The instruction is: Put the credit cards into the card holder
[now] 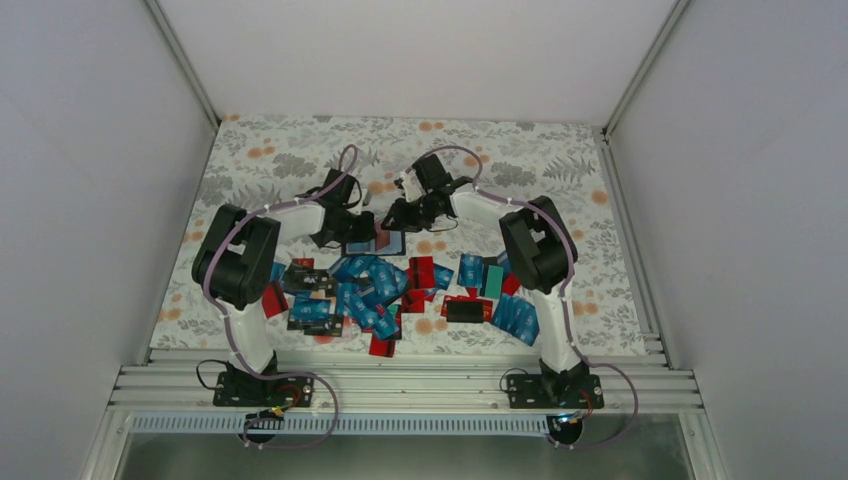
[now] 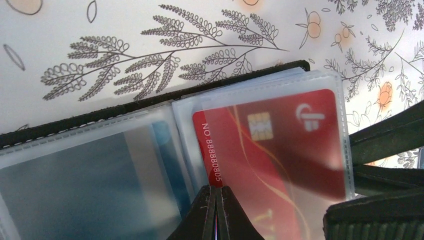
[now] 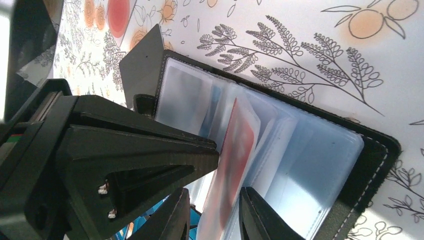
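Observation:
The card holder (image 1: 390, 243) lies open on the floral cloth behind the pile of credit cards (image 1: 380, 285), most of them blue and some red. Its black cover (image 2: 150, 102) (image 3: 375, 150) frames clear sleeves. A red card (image 2: 280, 150) (image 3: 240, 145) sits partly inside one raised sleeve. My left gripper (image 2: 216, 195) (image 1: 352, 228) is shut, with its tips against that card's near edge. My right gripper (image 3: 215, 215) (image 1: 400, 215) stands partly open, a finger on each side of the sleeve. A gap shows between one finger and the sleeve.
Loose cards spread across the front part of the cloth, among them a flat black one (image 1: 465, 310) and a teal one (image 1: 492, 280). The holder's black flap (image 3: 142, 65) sticks out at its far side. White walls close in the table on three sides.

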`<action>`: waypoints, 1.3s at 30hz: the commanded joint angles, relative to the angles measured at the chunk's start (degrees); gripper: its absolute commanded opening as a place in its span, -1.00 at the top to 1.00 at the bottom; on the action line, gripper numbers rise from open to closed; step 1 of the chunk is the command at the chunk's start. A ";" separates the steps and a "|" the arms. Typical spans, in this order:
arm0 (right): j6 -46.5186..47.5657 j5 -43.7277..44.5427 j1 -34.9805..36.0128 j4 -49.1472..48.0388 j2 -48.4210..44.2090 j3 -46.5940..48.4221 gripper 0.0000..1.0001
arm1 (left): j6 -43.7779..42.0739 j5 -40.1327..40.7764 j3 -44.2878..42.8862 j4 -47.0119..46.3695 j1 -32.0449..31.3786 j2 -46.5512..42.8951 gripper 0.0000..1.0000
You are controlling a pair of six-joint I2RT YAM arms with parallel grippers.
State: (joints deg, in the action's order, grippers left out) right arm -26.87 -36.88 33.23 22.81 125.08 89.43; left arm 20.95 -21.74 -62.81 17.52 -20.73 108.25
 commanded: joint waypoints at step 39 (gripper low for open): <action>-3.55 -5.88 11.15 5.93 16.49 26.40 0.37 | -0.15 12.56 15.79 12.43 7.51 -39.24 0.95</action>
State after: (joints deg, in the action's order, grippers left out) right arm -29.58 -40.60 43.59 26.92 140.53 113.08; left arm 20.18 -9.63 -47.70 28.51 -13.50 71.24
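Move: The raised sleeve with the red card is right at the right hand's fingers, its middle about 1 cm to their left, 1 cm back and 2 cm below; the card holder's left half lies about 6 cm left, 2 cm back and 5 cm below the fingers. A loose black card lies some 12 cm to this hand's left, level with it, and the blue card pile about 10 cm back and 3 cm left. From the left hand, the red-card sleeve is about 3 cm right and 1 cm back. The left hand, fingers still shut, comes up off the open sleeves by the foot of the red-card sleeve and clears out, first rising about 8 cm, then going left and somewhat back, ending some 10 cm left of and 10 cm above its start. The right hand, fingers kept slightly open at the raised sleeve, creeps up and left a couple of centimetres, then sweeps quickly left across the holder to carry the sleeve over, about 12 cm in all, drifting back and sinking to its starting height as it reaches the holder's left edge. ##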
